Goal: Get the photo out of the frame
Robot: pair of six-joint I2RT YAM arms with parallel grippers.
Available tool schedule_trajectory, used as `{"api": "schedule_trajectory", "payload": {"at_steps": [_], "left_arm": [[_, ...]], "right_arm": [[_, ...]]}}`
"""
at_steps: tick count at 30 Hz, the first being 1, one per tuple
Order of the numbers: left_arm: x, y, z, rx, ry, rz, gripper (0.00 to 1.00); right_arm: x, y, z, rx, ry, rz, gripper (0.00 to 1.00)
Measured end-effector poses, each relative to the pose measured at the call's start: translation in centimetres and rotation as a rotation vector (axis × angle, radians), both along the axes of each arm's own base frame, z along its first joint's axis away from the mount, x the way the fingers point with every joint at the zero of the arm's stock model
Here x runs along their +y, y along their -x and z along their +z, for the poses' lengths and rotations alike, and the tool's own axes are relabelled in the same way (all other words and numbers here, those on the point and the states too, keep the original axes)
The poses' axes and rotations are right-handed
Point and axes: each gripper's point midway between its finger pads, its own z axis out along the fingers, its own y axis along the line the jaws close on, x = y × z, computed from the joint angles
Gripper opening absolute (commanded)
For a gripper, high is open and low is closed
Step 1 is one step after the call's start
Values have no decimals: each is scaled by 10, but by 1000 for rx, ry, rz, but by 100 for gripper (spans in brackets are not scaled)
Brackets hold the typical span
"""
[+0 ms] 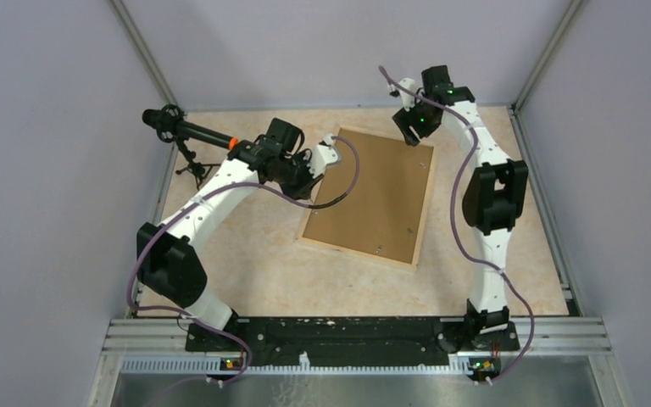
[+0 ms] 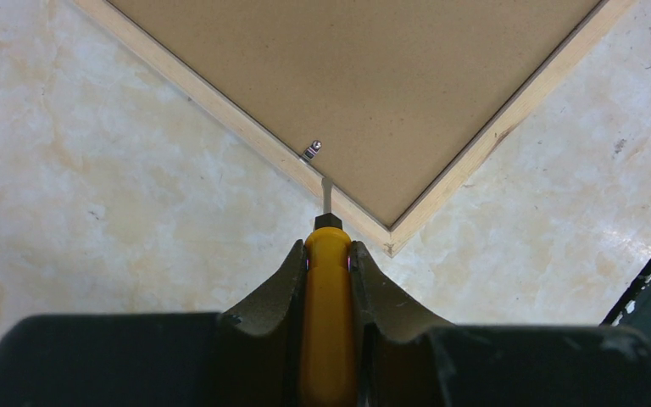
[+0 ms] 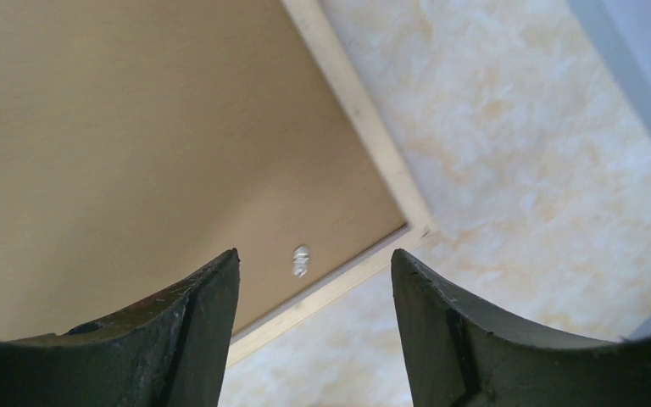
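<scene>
The frame [image 1: 373, 195] lies face down mid-table, showing plain brown board [image 2: 364, 85] with pale wood edges. The photo is hidden beneath that board. My left gripper [image 1: 324, 155] hovers at the frame's left edge, shut on a yellow-handled tool [image 2: 329, 322]. The tool's thin metal blade [image 2: 327, 193] points at the wood edge beside a small metal clip [image 2: 311, 150]. Over the frame's far right corner hangs my right gripper [image 1: 407, 127], open and empty [image 3: 315, 254]. Another metal clip [image 3: 301, 260] shows on the board [image 3: 136, 127] between its fingers.
A black microphone on a small tripod [image 1: 178, 136] stands at the far left of the table. The left arm's cable [image 1: 339, 199] droops over the frame's left edge. Enclosure walls close in the back and both sides.
</scene>
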Motion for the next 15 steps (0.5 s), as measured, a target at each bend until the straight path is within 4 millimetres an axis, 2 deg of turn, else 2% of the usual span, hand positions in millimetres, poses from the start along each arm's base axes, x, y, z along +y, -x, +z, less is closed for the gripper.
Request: {"api": "schedule_trajectory", "payload": {"at_steps": [3,6,8,10,13,15], "left_arm": [[-1,-1,0,-12,-1,-17,0],[-2,-3,-1,-24,-1,-32,0],[-2,-4,-1,-32,-1,-39,0],[-3,-5,0,-35,3,-42,0],[-5,-6,0,-40,11,-47,0],[-6,-6,1,-41,14,-49,0]], "right_arm": [[-1,29,20,43,-126,-97,64],[-17,65,23,112,-217,-213,63],[-31,91,13,164,-248,-292,63],[-43,118,-6,223,-260,-366,63],[-44,162,-39,340,-260,-434,62],[-42,179,-55,391,-260,-458,61]]}}
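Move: The frame's right rail, at its middle, lies about 16 cm back of the right hand, 3 cm to its right and 11 cm below. The far right corner is 2 cm ahead and 4 cm right, the yellow box 16 cm back and 17 cm right, both likewise about 11 cm lower. From the left hand, that rail is some 33 cm right, 5 cm ahead and 15 cm below. Right hand, open, arcs back about 18 cm towards the frame's right rail, finally sinking, turning clockwise some 25 degrees. ##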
